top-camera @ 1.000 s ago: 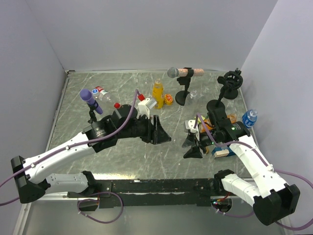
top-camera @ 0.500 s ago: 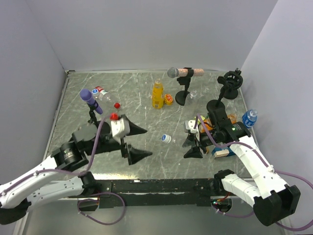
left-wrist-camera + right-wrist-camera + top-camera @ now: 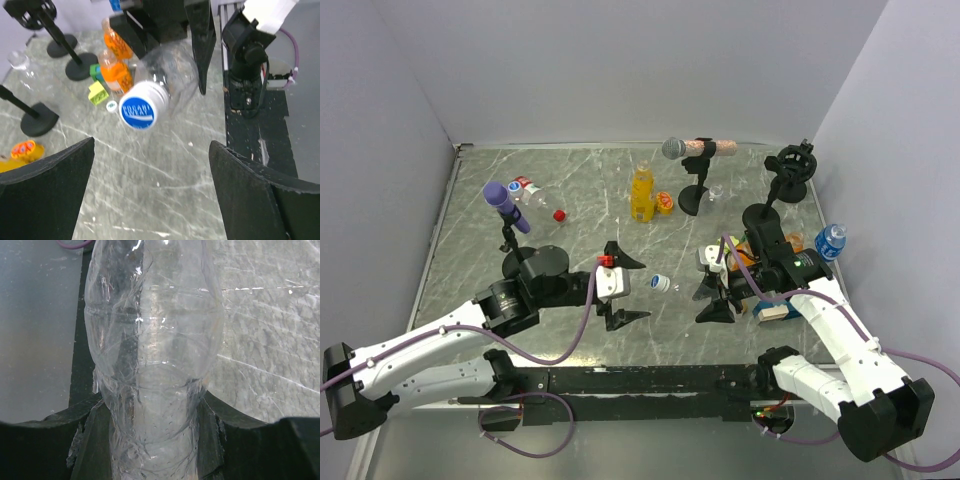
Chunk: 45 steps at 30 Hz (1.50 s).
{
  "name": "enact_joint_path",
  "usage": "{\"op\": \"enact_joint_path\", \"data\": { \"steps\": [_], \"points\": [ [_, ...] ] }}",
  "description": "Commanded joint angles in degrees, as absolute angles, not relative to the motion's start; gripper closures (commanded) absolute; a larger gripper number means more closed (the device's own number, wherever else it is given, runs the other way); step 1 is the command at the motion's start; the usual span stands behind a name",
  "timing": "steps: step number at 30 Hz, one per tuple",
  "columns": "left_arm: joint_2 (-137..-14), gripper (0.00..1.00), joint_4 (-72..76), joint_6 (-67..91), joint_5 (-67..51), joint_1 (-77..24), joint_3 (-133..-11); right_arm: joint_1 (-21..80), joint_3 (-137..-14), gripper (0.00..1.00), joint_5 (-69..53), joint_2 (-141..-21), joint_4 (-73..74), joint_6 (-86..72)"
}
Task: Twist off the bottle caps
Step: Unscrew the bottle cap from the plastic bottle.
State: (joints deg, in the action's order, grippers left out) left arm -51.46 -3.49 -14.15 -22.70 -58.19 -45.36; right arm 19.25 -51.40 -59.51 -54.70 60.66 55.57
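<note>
A crumpled clear bottle (image 3: 155,365) lies level in my right gripper (image 3: 712,288), which is shut on its body (image 3: 155,440). Its blue-and-white bottle cap (image 3: 660,284) points left, toward my left gripper (image 3: 632,290). That gripper is open and stops short of the cap (image 3: 138,111), with bare table between its fingers (image 3: 150,145). At the back stands a yellow-orange bottle (image 3: 641,193). A clear red-labelled bottle (image 3: 530,190) lies back left with a loose red cap (image 3: 559,214) beside it. A small blue-labelled bottle (image 3: 831,241) stands at the right edge.
Three microphone stands rise from the table: a purple one (image 3: 503,205), a grey-pink one (image 3: 688,150) and a black one (image 3: 790,170). Small orange items (image 3: 115,70), a yellow-green block (image 3: 97,92) and a white ring (image 3: 111,105) lie behind the held bottle.
My left gripper has opened wide, drawn back to the left off the cap end of the held bottle, then moved in toward the cap again. The right arm has not moved.
</note>
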Motion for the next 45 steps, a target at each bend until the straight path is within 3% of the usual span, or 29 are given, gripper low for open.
{"op": "enact_joint_path", "data": {
  "steps": [1,4,22,31,32,41,45],
  "points": [
    [-51.5,0.01,4.7,-15.5,-25.5,-58.2,-47.4,19.0,-51.7,0.71,-60.9,-54.1,59.4,56.9],
    [-51.9,0.03,6.2,-14.6,-26.4,-58.1,-47.4,19.0,-51.7,0.71,-61.0,-54.3,59.3,57.0],
    [-57.7,0.43,2.0,-13.8,-31.4,-56.8,-52.5,19.0,-51.9,0.71,-61.3,-54.4,59.7,57.1],
    [-58.7,0.69,1.2,-11.9,-31.6,-56.3,-53.5,19.0,-51.9,0.71,-61.4,-54.4,59.7,57.2],
    [-58.8,0.76,1.1,-11.2,-31.4,-56.3,-53.7,19.0,-51.9,0.71,-61.3,-54.5,59.7,57.2],
    [-59.1,0.97,1.5,1.7,-30.4,-56.2,-55.4,18.9,-52.0,0.71,-61.3,-54.4,59.7,57.2],
    [-59.6,0.99,0.7,10.9,-29.4,-56.2,-56.5,18.9,-52.0,0.71,-61.2,-54.5,59.7,57.2]
  ]
}}
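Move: The white cap of the plastic bottle faces my open left fingers, about 3 cm to their right, some 2 cm above them and straight in line fore and aft. The bottle's clear body continues behind it, its middle about 10 cm to the right of my left hand. On the table, a loose white cap lies roughly 17 cm right and 15 cm ahead of my left hand. From my right hand, which grips the body, the bottle cap is about 9 cm left and 1 cm forward, near level. I lift my open left hand and ease it right onto the cap, about 2.5 cm each way, closing the fingers as I go until they pinch the cap's sides. Then, holding that grip, I begin rolling the wrist about the finger line, some 10 degrees, counter-clockwise as I face the cap. My right hand holds the bottle still. ##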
